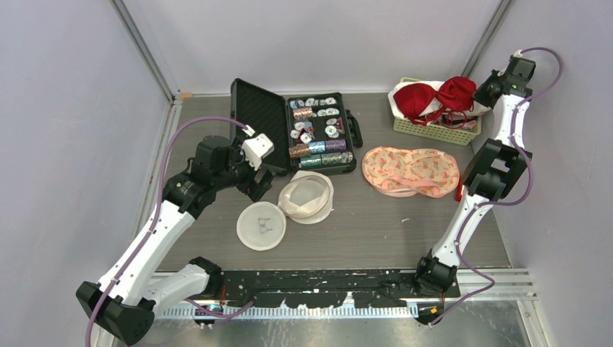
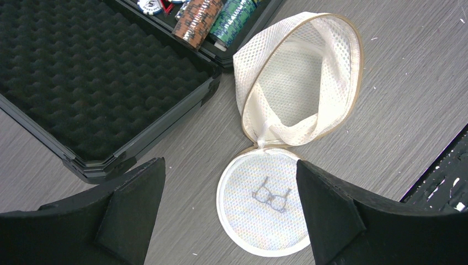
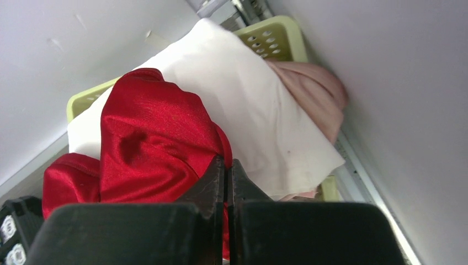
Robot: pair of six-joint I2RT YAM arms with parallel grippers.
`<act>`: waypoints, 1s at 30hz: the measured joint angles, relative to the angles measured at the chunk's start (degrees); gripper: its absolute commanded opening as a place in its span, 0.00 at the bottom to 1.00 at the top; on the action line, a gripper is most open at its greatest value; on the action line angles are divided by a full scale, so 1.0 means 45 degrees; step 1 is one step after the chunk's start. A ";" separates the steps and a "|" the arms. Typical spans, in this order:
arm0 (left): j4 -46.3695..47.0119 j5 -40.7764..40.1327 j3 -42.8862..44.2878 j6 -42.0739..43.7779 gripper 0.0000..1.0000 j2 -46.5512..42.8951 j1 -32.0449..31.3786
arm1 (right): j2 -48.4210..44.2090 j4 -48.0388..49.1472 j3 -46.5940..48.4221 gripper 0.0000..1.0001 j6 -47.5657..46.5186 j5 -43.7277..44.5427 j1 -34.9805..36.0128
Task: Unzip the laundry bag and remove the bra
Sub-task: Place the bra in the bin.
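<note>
The white mesh laundry bag (image 1: 307, 196) lies unzipped on the table, its round lid (image 2: 264, 207), marked with a bra drawing, folded out flat. The bag's inside (image 2: 292, 77) shows only mesh. My left gripper (image 2: 229, 163) hovers open above the lid, holding nothing; from above, the left gripper (image 1: 256, 184) is just left of the bag. A red satin bra (image 3: 149, 138) lies on the clothes in the green basket (image 1: 437, 130) at the back right. My right gripper (image 3: 227, 161) is shut, its tips pinching that bra's edge; the right gripper (image 1: 486, 90) sits by the basket's right end.
An open black case (image 1: 260, 119) of poker chips (image 1: 318, 148) stands behind the bag. A pink patterned cloth pouch lies on the table to the right of the case. White cloth (image 3: 259, 110) and pink cloth (image 3: 317, 94) fill the basket, close to the right wall.
</note>
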 measured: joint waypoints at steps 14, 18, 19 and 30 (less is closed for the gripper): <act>0.0015 0.0092 -0.0005 0.0010 0.89 0.0039 0.0000 | -0.1010 0.1156 -0.1010 0.01 -0.1049 0.2404 0.0039; 0.0015 0.0092 -0.0005 0.0029 0.89 0.0063 0.0000 | -0.1307 0.1642 -0.1583 0.15 -0.1549 0.3308 0.0160; 0.0015 0.0092 -0.0005 0.0044 0.89 0.0073 0.0000 | -0.1365 0.1734 -0.1676 0.27 -0.1647 0.3458 0.0175; -0.0005 0.0087 -0.0039 0.0180 0.91 0.0117 0.0015 | -0.1515 0.1904 -0.1783 0.85 -0.2506 0.4163 0.0423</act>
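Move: The right gripper, shut on the bra's right edge, is up over the right end of the bin. The bin's middle is about 9 cm to its left, 2 cm ahead and some 12 cm below. The bra's right cup hangs roughly 6 cm left, level ahead and 4 cm lower. The orange floral bag lies about 18 cm back and 18 cm left. From the left gripper the bin is some 31 cm ahead and 56 cm right. Draw the right gripper to the right towards the side wall, about 4 cm, lifting some 3 cm and easing back 2 cm, still pinching the bra so it is pulled along over the bin. Meanwhile roll the hand about 20 degrees, left side down, with a slight clockwise turn. Then stop there and open the fingers wide to let go. ##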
